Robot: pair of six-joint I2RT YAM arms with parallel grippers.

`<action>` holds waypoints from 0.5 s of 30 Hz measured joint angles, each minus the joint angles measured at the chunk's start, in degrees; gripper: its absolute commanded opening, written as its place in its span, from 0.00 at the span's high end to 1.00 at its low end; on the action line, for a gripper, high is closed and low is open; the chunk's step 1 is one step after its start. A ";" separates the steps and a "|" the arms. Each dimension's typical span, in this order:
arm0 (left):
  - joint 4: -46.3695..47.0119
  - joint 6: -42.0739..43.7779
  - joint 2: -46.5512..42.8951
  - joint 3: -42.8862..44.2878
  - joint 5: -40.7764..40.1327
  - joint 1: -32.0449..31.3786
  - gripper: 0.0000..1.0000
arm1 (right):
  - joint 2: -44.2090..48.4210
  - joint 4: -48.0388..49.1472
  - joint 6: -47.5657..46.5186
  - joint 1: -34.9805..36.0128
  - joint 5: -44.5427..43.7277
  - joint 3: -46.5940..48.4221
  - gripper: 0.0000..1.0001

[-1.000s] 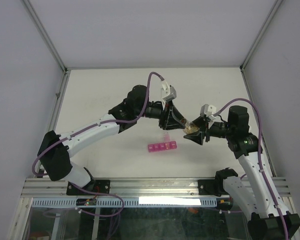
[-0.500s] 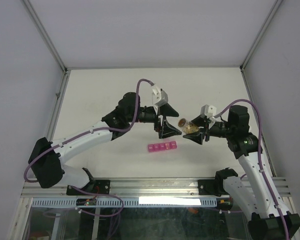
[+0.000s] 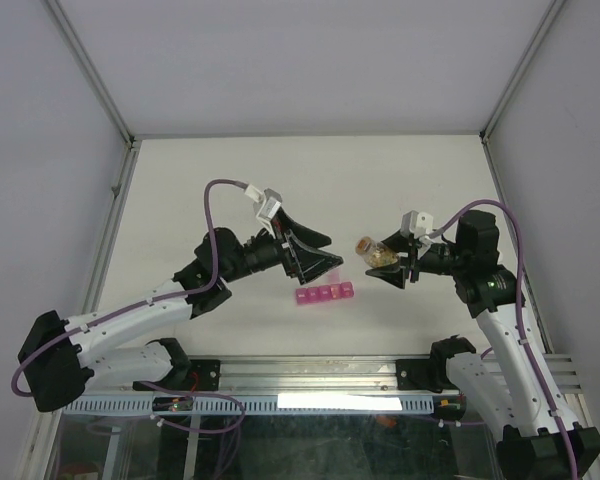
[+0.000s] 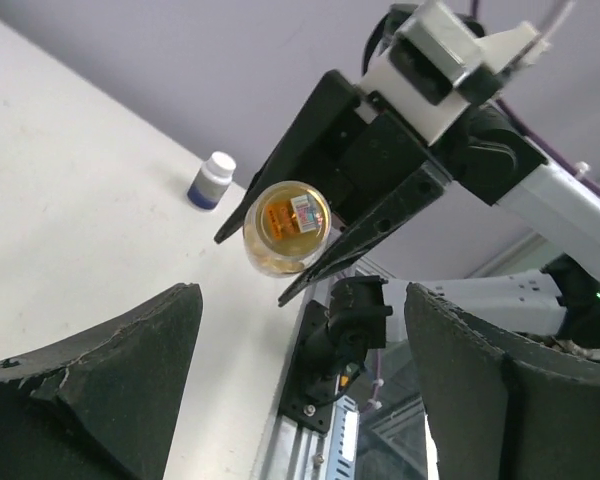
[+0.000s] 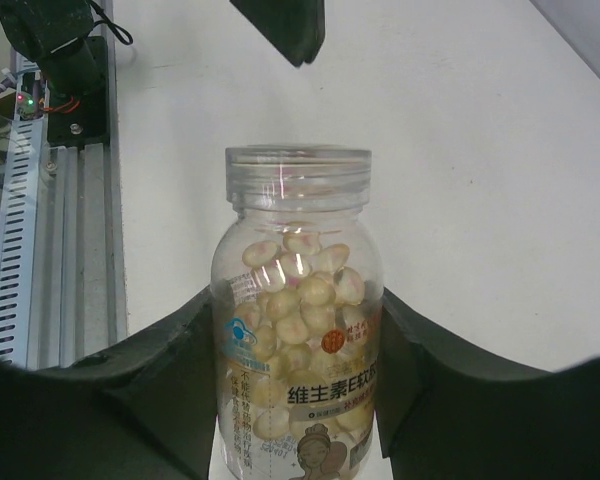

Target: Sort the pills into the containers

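The pills (image 5: 302,290), pale yellow softgels, fill a clear bottle (image 5: 295,340) with a clear cap on its mouth. My right gripper (image 5: 295,300) is shut on that bottle (image 3: 376,251) and holds it tilted above the table, mouth toward the left arm. The containers (image 3: 323,294), a magenta strip of small compartments, lie on the table below and between the arms. My left gripper (image 3: 325,255) hangs open and empty above the strip's left end, apart from the bottle. Its camera looks straight at the bottle's mouth (image 4: 290,218) between the right gripper's fingers (image 4: 365,235).
A small blue bottle with a white cap (image 4: 212,180) stands on the white table (image 3: 230,180) beyond the held bottle. An aluminium rail (image 3: 310,375) with the arm bases runs along the near edge. Frame posts (image 3: 115,190) border the sides.
My left gripper has let go at the bottle's mouth, opened, and drawn back to the left. The right arm and its bottle have stayed still.
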State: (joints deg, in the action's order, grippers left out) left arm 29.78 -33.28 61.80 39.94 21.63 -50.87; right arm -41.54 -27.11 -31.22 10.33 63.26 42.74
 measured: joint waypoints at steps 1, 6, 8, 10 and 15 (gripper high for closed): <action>-1.16 -0.74 0.11 0.02 -2.67 -1.03 0.16 | 0.00 -0.04 -0.20 0.00 0.04 0.00 1.00; -10.67 -0.15 2.40 6.78 -19.28 -13.11 0.15 | 0.00 -0.15 -0.90 0.00 0.17 0.00 1.00; -12.81 0.13 3.80 9.77 -23.69 -15.80 0.15 | 0.00 -0.17 -1.16 0.00 0.17 0.00 1.00; -14.84 0.46 5.27 12.26 -27.93 -16.63 0.16 | 0.00 -0.17 -1.38 0.00 0.20 0.00 1.00; -18.58 1.31 9.40 16.35 -34.05 -16.70 0.20 | 0.00 -0.17 -1.51 0.00 0.20 0.00 1.00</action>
State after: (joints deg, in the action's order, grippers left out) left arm 11.20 -31.97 71.20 56.29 -12.43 -67.57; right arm -41.54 -27.29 -32.73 10.33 63.46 42.74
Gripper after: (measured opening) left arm 0.820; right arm 0.545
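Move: The lid of the clear pill bottle lies about 7 cm to the right of the open left hand, some 2 cm ahead and 2 cm lower; the bottle's body is about 11 cm to the left hand's right, level with it fore and aft and some 4 cm lower. The pink pill box lies on the table about 30 cm below the left hand and 4 cm ahead. From the right hand, gripping the bottle, the lid is about 5 cm left, 2 cm ahead and 3 cm up. Towards the bottle's lid the left hand travels about 5 cm to the right, dipping back some 2 cm on the way and then coming forward past its starting line. Its wrist turns counter-clockwise by 15 to 20 degrees and rolls a little, left side rising, while its fingers stay wide open. The right hand holds still and keeps its grip on the bottle. ##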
